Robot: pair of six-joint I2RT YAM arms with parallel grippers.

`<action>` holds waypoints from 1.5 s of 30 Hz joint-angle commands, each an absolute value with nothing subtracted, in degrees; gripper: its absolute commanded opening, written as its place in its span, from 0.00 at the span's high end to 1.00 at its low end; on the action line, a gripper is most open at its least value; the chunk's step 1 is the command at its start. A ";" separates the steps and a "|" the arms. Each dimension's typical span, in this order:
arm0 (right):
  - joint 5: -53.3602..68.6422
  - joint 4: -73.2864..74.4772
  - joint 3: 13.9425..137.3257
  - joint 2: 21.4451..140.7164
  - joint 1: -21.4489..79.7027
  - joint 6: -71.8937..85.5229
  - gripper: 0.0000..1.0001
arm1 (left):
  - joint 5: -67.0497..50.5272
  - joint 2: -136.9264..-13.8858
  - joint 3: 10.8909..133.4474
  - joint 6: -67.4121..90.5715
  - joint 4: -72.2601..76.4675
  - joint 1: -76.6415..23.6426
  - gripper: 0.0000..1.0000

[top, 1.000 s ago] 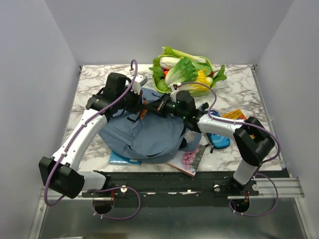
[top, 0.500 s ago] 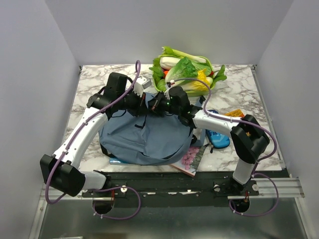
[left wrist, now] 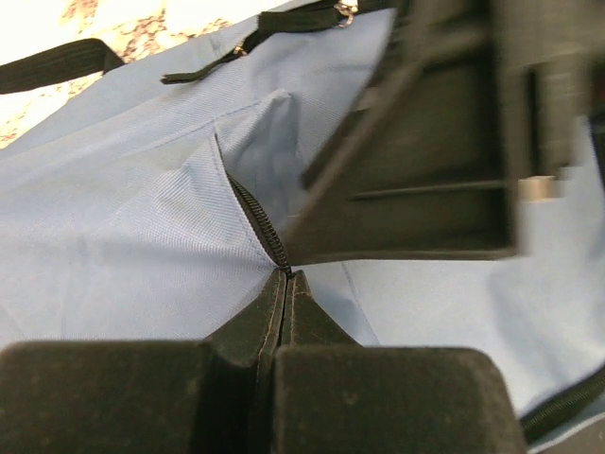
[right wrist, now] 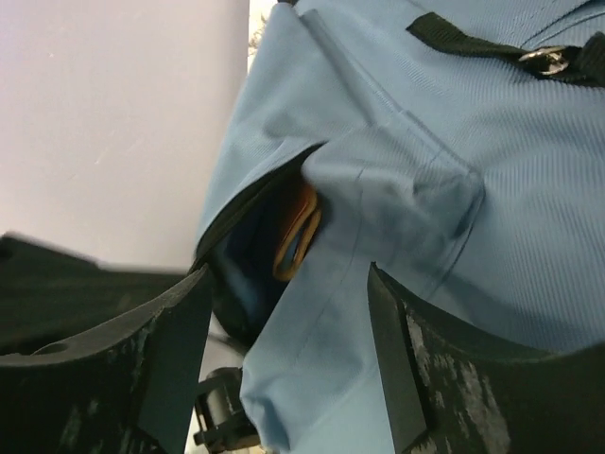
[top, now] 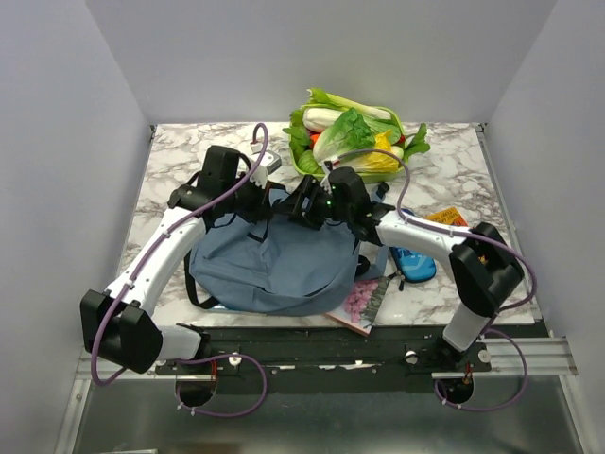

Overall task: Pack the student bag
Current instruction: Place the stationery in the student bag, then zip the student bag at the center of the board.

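Note:
The student bag (top: 274, 265), a soft grey-blue backpack, lies in the middle of the table in the top view. My left gripper (left wrist: 285, 276) is shut on the bag's fabric edge right at the zipper (left wrist: 253, 213); from above it (top: 271, 202) sits at the bag's far rim. My right gripper (right wrist: 288, 274) stands open just beside it (top: 302, 206), a loose fold of the bag (right wrist: 378, 189) lying between its fingers without being pinched. The bag's mouth gapes a little, and an orange-edged item (right wrist: 301, 232) shows inside. Black strap ends (right wrist: 473, 38) lie on the fabric.
A green basket of vegetables (top: 354, 137) stands behind the bag. A blue pencil case (top: 414, 263) and an orange item (top: 444, 218) lie to the right. A flower-print book (top: 364, 301) pokes out from under the bag's front right corner near the table edge.
My right gripper has opened and let go of the bag's fabric. The bag's raised rim has sunk and the bag has settled flatter. The left gripper keeps its hold.

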State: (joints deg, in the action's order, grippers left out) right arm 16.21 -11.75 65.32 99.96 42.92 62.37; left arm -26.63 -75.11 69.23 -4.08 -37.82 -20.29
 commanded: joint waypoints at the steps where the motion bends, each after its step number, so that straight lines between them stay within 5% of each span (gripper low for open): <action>1: 14.86 -8.36 62.85 91.68 42.45 55.38 0.25 | -21.45 -75.06 67.50 -4.31 -33.49 -18.99 1.00; 8: 13.01 -7.56 59.85 86.57 42.45 49.75 0.25 | -21.80 -75.23 70.39 -6.24 -39.00 -18.90 1.00; 12: 11.78 -5.36 58.80 86.48 44.38 45.36 0.28 | -24.78 -75.50 75.05 -11.58 -47.27 -18.90 0.65; 15: 11.16 -5.01 56.87 86.22 45.17 44.03 0.29 | -28.38 -75.06 78.30 -19.84 -55.09 -18.90 0.61; 25: 8.00 -6.24 55.37 84.20 49.48 38.32 0.27 | -33.84 -75.59 79.37 -49.47 -77.60 -18.98 0.61; 45: 5.89 -6.50 53.44 81.91 50.80 38.41 0.28 | -21.62 -75.59 73.21 -48.77 -59.24 -23.20 0.63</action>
State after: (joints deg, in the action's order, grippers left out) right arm 7.66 -6.35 54.63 83.55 50.30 39.33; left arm -24.62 -75.33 72.60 -47.68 -62.83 -23.00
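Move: The left fingers already pinch the back end of the pocket's zip right at their tips; the brown wallet sits in the pocket about 2 cm ahead, 1 cm right and 4 cm below. From the open right hand, the bag cloth behind the pocket lies some 6 cm back, 2 cm right and 4 cm below, with the wallet about 2 cm ahead, 4 cm left and 3 cm below. The vegetable basket stands roughly 16 cm ahead and 16 cm right of it, some 10 cm lower. The left hand opens to just over a third and lets go of the zip end, lifts slightly and swings back about 8 cm and to its left, turning some 35 degrees clockwise, then sinks and comes forward 3 cm, the parted fingertips ending around the pocket's black pull tab. The right hand, kept wide open, first rises about 6 cm and draws back and right from the pocket mouth, then sinks and keeps going back, rolling about its fingers, and comes to hover or rest low at the bag cloth behind the pocket. ##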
